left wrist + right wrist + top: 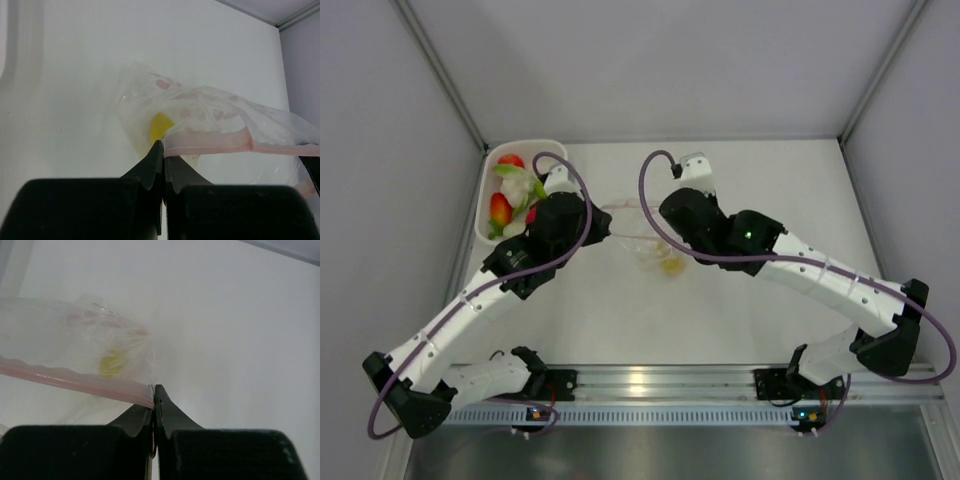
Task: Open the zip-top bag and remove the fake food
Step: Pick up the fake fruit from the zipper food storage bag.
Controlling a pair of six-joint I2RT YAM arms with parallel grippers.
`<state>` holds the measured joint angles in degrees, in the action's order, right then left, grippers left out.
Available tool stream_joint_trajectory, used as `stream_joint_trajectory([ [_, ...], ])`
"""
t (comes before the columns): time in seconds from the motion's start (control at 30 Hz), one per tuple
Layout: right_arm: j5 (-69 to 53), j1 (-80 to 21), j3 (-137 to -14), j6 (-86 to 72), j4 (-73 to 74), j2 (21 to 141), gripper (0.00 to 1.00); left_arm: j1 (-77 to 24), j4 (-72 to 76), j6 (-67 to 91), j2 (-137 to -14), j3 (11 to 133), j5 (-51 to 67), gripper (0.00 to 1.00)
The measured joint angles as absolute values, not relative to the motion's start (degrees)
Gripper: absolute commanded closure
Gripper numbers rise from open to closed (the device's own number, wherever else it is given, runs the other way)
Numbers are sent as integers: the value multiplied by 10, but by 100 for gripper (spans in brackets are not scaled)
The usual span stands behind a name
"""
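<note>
The clear zip-top bag [645, 238] hangs above mid-table between both arms, its pinkish zip strip [210, 142] stretched across. A yellow piece of fake food [160, 125] shows through the plastic, also seen as a yellow blur [111, 363] in the right wrist view. My left gripper [163, 150] is shut on one end of the zip strip. My right gripper [154, 390] is shut on the strip's other end [75, 379]. In the top view the left gripper [603, 222] and right gripper [695, 214] flank the bag.
A white basket [490, 200] at the back left holds several fake fruits and vegetables, red, green and white. Grey walls enclose the table on three sides. A metal rail [650, 382] runs along the near edge by the arm bases.
</note>
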<state>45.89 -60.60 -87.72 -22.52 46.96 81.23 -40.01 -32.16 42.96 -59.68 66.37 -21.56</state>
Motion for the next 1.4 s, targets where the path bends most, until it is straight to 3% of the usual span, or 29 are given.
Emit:
stream_joint_trajectory([
  [0.47,507,-610,-879,-267,610,830,100,-406,-210,440,-616,549,-138,98],
  [0.63,475,-614,-886,-265,608,825,100,-399,-213,415,-596,559,-111,70],
  [0.8,429,-614,-886,-258,587,800,100,-397,-216,386,-597,598,-71,60],
  [0.9,417,-614,-886,-262,578,794,100,-403,-215,368,-598,622,-53,44],
  [1.4,392,-614,-894,-263,536,805,100,-419,-216,345,-575,664,-34,43],
])
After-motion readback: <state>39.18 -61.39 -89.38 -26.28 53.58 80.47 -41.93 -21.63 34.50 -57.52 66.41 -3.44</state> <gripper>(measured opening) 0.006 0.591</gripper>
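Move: Both hands hold the rim of the zip-top bag. Its mouth runs from the left hand's fingertips to the right hand, its middle some 6 cm to the left hand's right, level in height and reach. The yellow food lies low in the bag, about 11 cm right of the left hand, 4 cm ahead and 24 cm below. The basket's middle is roughly 28 cm left of the left hand and 18 cm ahead. From the right hand the yellow food is about 2 cm left, 5 cm ahead and 24 cm down. The left fingers let go of the bag's rim, opening to over half, after first carrying it some 6 cm down and a few centimetres right. That hand then climbs about 11 cm, easing back and farther right and turning some 20 degrees clockwise, to hover at the mouth. The right fingers keep their pinch, swinging about 4 cm right and dipping, then coming back left to end slightly back. ##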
